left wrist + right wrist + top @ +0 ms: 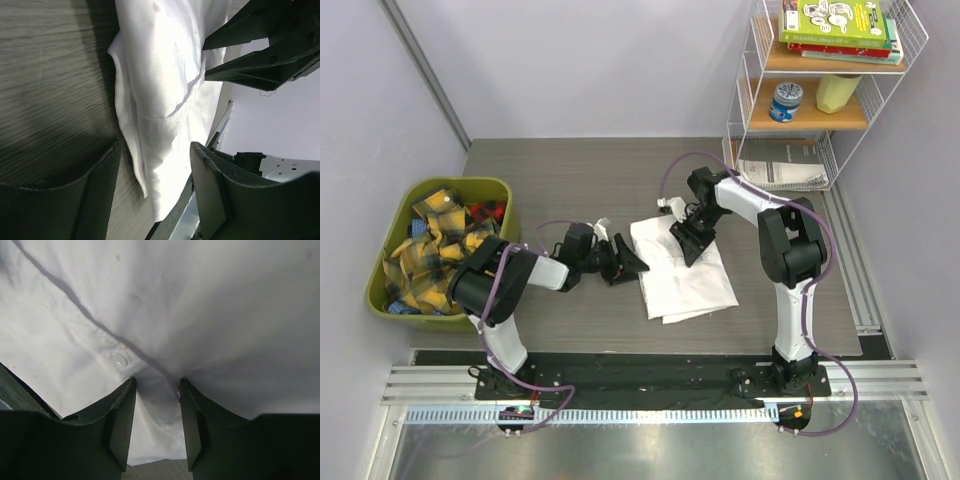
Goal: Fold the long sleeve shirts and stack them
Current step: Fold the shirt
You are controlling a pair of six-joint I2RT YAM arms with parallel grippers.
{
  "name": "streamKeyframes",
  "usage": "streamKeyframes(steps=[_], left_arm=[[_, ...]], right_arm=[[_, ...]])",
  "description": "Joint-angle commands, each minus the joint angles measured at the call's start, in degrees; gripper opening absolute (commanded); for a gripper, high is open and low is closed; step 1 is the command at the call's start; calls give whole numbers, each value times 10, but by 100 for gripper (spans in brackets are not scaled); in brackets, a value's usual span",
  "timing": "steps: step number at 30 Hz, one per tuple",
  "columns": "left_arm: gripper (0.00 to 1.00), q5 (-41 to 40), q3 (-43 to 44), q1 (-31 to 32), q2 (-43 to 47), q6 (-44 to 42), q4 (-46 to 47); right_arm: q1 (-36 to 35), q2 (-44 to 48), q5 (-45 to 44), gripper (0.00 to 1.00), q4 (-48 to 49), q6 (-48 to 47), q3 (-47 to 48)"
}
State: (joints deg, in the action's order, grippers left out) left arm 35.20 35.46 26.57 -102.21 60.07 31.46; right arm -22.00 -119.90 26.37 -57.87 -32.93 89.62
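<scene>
One white long sleeve shirt (685, 275) lies folded in a rough rectangle mid-table. My left gripper (630, 265) sits low at its left edge, jaws open. In the left wrist view the shirt's layered edge (160, 100) lies between the left gripper's open fingers. My right gripper (688, 243) points down on the shirt's upper part. In the right wrist view the right gripper (157, 381) has its jaws apart, tips pressed into the button placket (120, 359), with cloth puckered between them. The right gripper's fingers (250, 45) are on the shirt.
A green bin (380, 290) full of yellow-and-black plaid cloths (435, 245) stands at the left edge beside the left arm. A white wire shelf (820, 110) with books, a can and papers stands at the back right. Dark wood-grain table (570, 180) lies behind the shirt.
</scene>
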Motion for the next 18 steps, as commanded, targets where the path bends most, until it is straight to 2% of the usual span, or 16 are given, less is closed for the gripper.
streamKeyframes(steps=[1, 15, 18], left_arm=[[59, -41, -7, 26, -47, 13, -12], [42, -37, 19, 40, -100, 44, 55], [25, -23, 57, 25, -119, 27, 11]], right_arm=[[1, -2, 0, 46, 21, 23, -3], [2, -15, 6, 44, 21, 24, -2], [1, -12, 22, 44, 20, 33, -2]])
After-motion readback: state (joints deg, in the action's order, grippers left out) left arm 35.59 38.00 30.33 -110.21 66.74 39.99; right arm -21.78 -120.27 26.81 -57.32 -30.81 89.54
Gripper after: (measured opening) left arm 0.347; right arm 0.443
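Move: The shirt's left edge is right at the left hand's fingertips: about 2 cm to its right, level with it fore and aft, and some 2 cm below. The right gripper stands about 11 cm to the left hand's right and 2 cm farther out, its tips on the shirt by the button. From the right hand, that left edge lies about 9 cm to its left and 2 cm back. Rightward and slightly down, the left hand eases about 3 cm over the shirt's left edge, pointing a little more steeply down, while its well-opened fingers close to roughly a third, gathering the cloth between them. The right hand stays in place with half-open fingers, still resting on the shirt. ##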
